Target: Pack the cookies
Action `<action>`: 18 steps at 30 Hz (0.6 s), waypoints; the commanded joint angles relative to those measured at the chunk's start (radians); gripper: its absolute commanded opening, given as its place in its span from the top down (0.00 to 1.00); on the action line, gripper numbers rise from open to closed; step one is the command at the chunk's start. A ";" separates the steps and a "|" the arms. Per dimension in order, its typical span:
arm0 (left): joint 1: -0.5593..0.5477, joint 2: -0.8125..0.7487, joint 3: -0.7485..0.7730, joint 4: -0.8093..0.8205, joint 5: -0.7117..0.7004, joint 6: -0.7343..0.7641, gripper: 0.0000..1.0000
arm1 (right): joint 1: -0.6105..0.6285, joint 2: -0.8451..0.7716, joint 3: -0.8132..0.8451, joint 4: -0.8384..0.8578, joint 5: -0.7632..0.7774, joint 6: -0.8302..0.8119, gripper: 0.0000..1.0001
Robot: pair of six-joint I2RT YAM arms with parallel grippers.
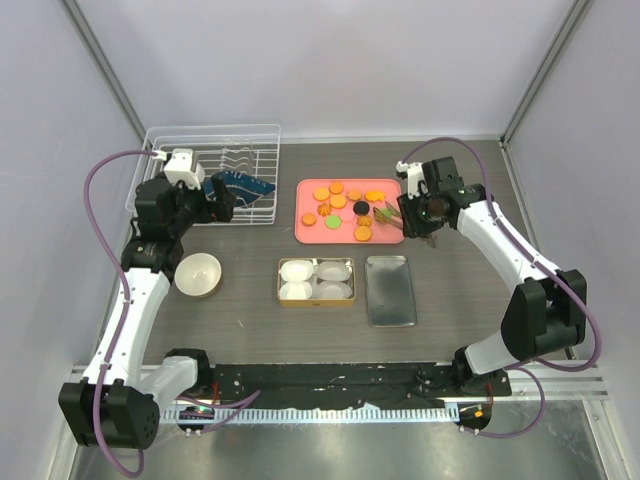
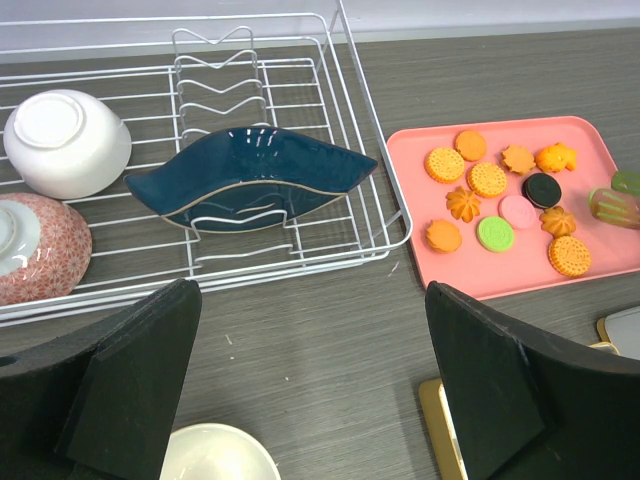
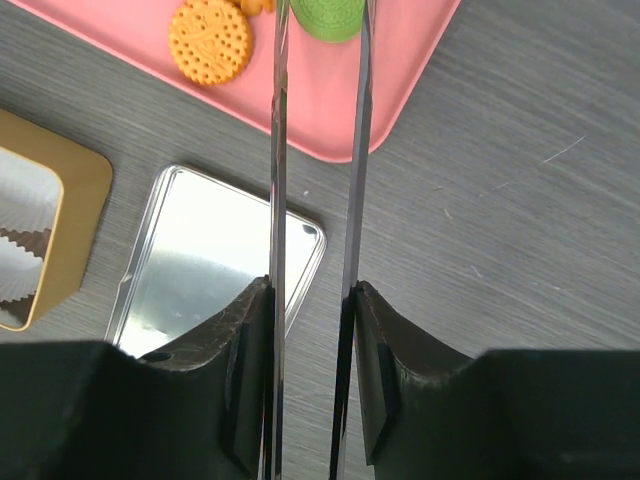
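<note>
The cookies (image 1: pixel 338 200) lie scattered on a pink tray (image 1: pixel 305 236): mostly orange, one black (image 2: pixel 543 189), one pink (image 2: pixel 518 211), two green (image 2: pixel 495 234). My right gripper (image 1: pixel 418 214) (image 3: pixel 312 300) is shut on a pair of metal tongs (image 3: pixel 277 150). The two tong blades reach to a green cookie (image 3: pixel 330 15) at the tray's right end, one on each side of it. Whether they pinch it cannot be told. Beside it lies an orange cookie (image 3: pixel 209 42). My left gripper (image 1: pixel 220 200) (image 2: pixel 310 330) hangs open over the dish rack, with nothing in it.
A gold tin (image 1: pixel 316 301) holding white paper cups sits in front of the tray, its silver lid (image 1: pixel 390 290) to its right. A white wire dish rack (image 1: pixel 212 135) at back left holds a blue dish (image 2: pixel 250 175) and two bowls. A cream bowl (image 1: pixel 198 273) stands near the left arm.
</note>
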 commanded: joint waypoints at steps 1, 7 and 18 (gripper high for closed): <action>0.005 -0.021 -0.005 0.051 -0.008 0.013 0.00 | 0.004 -0.066 0.097 -0.030 -0.013 -0.019 0.74; 0.005 -0.012 -0.002 0.051 -0.005 0.013 0.00 | 0.007 -0.129 0.149 -0.090 -0.099 -0.048 0.75; 0.005 0.005 0.001 0.050 0.006 0.010 0.00 | 0.134 -0.216 0.089 -0.144 -0.255 -0.108 0.76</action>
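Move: About 16 cm to the left of the right hand, 12 cm nearer the base and 11 cm lower is the gold box with its paper cups, the likely place for the green cookie held in the tongs. The pink tray's middle lies 10 cm left and 2 cm ahead, a round orange cookie 7 cm left and 2 cm back, the metal lid 3 cm left and 14 cm back. From the idle left hand the box is some 14 cm right, 15 cm back and 25 cm down. Lifting the green cookie away from the pink tray, the right hand climbs about 8 cm, first almost straight up, then curving some 5 cm left and 4 cm back towards the side of the gold box. The wrist turns roughly 15 degrees counter-clockwise and tilts a little, while the fingers keep the tongs squeezed on the cookie. ##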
